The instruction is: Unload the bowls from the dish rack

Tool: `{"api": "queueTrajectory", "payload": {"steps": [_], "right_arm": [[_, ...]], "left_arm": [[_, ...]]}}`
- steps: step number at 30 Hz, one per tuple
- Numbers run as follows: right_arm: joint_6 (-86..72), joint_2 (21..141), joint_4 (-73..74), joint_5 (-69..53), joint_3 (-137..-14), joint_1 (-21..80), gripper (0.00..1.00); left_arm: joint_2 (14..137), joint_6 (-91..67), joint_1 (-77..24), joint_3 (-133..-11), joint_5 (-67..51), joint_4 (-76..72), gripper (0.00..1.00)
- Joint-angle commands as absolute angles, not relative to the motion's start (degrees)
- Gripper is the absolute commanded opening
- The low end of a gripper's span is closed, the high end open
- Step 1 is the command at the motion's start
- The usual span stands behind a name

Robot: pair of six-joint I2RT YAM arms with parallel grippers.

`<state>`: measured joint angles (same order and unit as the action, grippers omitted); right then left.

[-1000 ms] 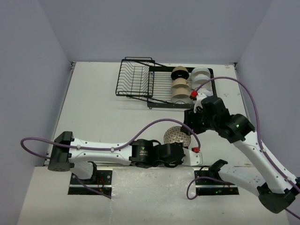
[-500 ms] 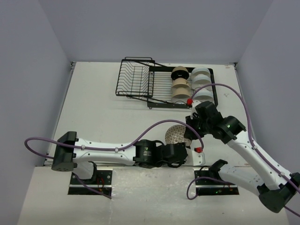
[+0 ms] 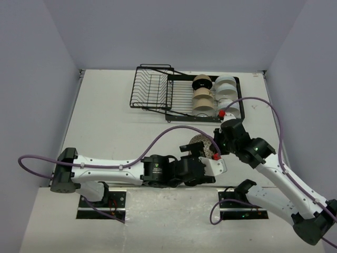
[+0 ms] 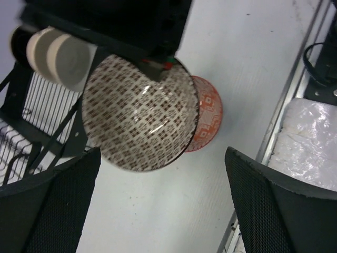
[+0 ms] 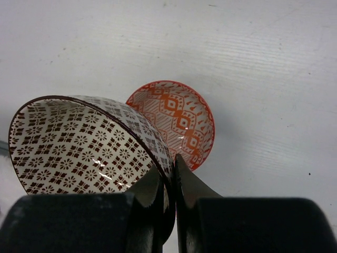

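Observation:
A brown net-patterned bowl [image 5: 79,147] hangs tilted over the table, with my right gripper [image 5: 174,179] shut on its rim. It also shows as the brown bowl [image 4: 139,113] [image 3: 201,143]. My left gripper [image 4: 163,205] stands open just above it, its fingers [image 4: 284,205] wide apart and off the bowl. An orange-patterned bowl [image 5: 179,118] [image 4: 206,121] sits on the table right behind. The black dish rack [image 3: 158,89] at the back holds beige bowls [image 3: 202,100] and white bowls [image 3: 227,87] on edge.
Purple cables [image 3: 168,138] loop over both arms near the bowls. The rack's raised basket [image 3: 150,84] has nothing in it. A plastic-covered sheet [image 4: 316,132] and a metal rail [image 4: 287,110] run along the table's near edge. Walls close in on the left, back and right.
My right gripper came down and closed on the brown bowl's rim. My left gripper, shut on that bowl before, has opened wide and let it go.

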<state>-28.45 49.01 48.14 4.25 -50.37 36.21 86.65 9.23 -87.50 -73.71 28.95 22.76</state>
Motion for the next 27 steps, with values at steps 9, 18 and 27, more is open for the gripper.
{"api": "queueTrajectory", "payload": {"steps": [9, 18, 27], "right_arm": [[-36.6, 56.2, 32.9, 9.8, -42.6, 35.0, 0.0], [-39.9, 54.1, 28.4, 8.8, -35.3, 34.9, 0.0], [-40.5, 53.4, 26.4, 6.6, -32.9, 34.8, 0.08]], "left_arm": [[69.0, -17.3, -86.8, -73.8, 58.4, 36.4, 1.0], [59.7, -23.4, -70.9, -63.9, 47.0, 27.8, 1.0], [63.2, -22.3, -68.9, -63.0, 40.8, 24.6, 1.0]]}}
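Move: Below the right hand, which already pinches the rim of the brown-patterned bowl, sits the red bowl on the table, about 15 cm down, some 4 cm to the left and level fore-and-aft. For the open left hand the near tan bowl in the rack lies roughly 27 cm straight ahead and 16 cm lower; the near white bowl is 10 cm right of that tan bowl. From the left hand the red bowl is about 7 cm ahead, 18 cm down. Lowering the brown-patterned bowl by its rim, the right hand sinks about 10 cm to the red bowl, slowing near the bottom, tipping slightly farther down and turning some 10 degrees clockwise, fingers still shut. The left hand, already free and wide open, swings left about 15 cm and forward 10 cm towards the rack, rising then dipping, and turns roughly 40 degrees counter-clockwise. ##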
